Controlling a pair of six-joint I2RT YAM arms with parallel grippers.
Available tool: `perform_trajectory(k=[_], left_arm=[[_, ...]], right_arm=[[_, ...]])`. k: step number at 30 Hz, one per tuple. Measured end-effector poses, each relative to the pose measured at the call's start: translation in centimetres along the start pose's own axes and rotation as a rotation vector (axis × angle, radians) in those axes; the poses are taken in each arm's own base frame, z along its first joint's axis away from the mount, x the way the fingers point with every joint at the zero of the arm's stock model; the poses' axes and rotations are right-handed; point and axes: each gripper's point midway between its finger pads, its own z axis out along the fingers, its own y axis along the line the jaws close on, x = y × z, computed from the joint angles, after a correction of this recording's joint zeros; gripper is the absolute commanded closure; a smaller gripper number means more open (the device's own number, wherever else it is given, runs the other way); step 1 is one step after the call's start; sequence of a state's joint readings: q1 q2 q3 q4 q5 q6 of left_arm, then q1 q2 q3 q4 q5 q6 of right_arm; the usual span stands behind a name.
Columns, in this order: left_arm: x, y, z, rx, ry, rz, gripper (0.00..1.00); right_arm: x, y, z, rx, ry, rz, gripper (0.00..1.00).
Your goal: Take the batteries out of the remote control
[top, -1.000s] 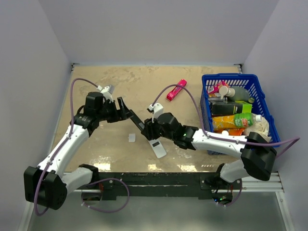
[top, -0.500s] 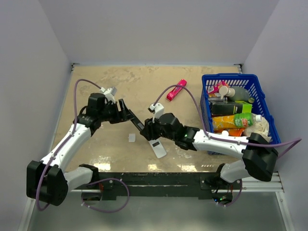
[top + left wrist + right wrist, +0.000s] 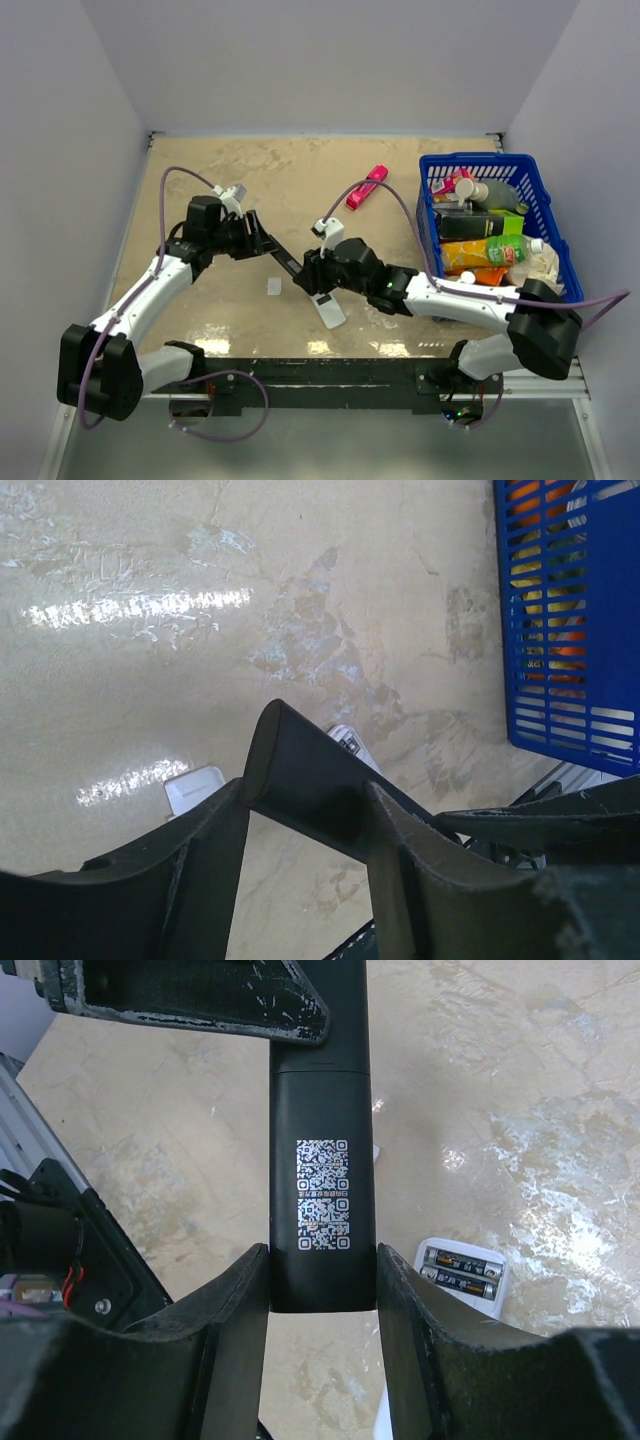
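Note:
A black remote control (image 3: 287,262) hangs above the table between both grippers. My right gripper (image 3: 303,272) is shut on its near end, label side up (image 3: 322,1160), with the fingers pressed to both edges (image 3: 322,1260). My left gripper (image 3: 268,247) straddles the far end, and both fingers are still closing on the black body (image 3: 310,770). Under the right gripper, a white remote (image 3: 327,308) lies on the table with its compartment open. Two batteries (image 3: 460,1268) sit side by side in it.
A small white cover (image 3: 274,286) lies on the table left of the white remote. A pink remote (image 3: 366,187) lies farther back. A blue basket (image 3: 495,162) full of bottles and packets stands at the right.
My left gripper's jaws have narrowed around the far end of the black remote, and that arm has crept slightly right. The right gripper kept its hold.

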State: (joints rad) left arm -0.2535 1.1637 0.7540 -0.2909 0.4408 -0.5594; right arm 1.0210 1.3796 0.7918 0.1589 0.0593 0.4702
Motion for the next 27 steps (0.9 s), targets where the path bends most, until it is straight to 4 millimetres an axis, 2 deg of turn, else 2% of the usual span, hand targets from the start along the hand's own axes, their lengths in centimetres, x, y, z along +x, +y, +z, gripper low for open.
perform_trajectory(k=[4, 9, 13, 19, 26, 27], left_arm=[[-0.2, -0.3, 0.1, 0.017, -0.005, -0.007, 0.64], [-0.6, -1.6, 0.1, 0.078, -0.012, -0.034, 0.76], [-0.3, -1.6, 0.2, 0.084, 0.000, -0.048, 0.94], [0.1, -1.6, 0.4, 0.093, 0.023, -0.075, 1.00], [0.5, -2.1, 0.2, 0.154, 0.061, -0.150, 1.00], [0.6, -2.1, 0.2, 0.160, 0.065, -0.161, 0.97]], right_arm=[[0.0, 0.0, -0.4, -0.003, -0.006, 0.003, 0.87], [1.1, -0.5, -0.5, 0.001, 0.012, 0.008, 0.87], [1.5, -0.5, -0.5, -0.002, 0.014, 0.010, 0.87], [1.9, -0.7, -0.8, -0.004, 0.010, 0.018, 0.88], [1.7, -0.7, -1.7, -0.015, -0.013, 0.028, 0.88], [1.8, -0.7, -1.7, -0.015, -0.012, 0.027, 0.88]])
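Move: The black remote, held by the right hand at its near end, has its far end between the left fingers; its middle is roughly 4 cm back and 4 cm right of the left hand, and 5 cm ahead and 4 cm left of the right. From the left hand, the white cover lies on the table some 6 cm back and 13 cm below, the opened white remote about 10 cm back, 12 cm right, 13 cm below. Left fingers close on the black remote's far end; both hands shift 2 cm right, the right one also back. ##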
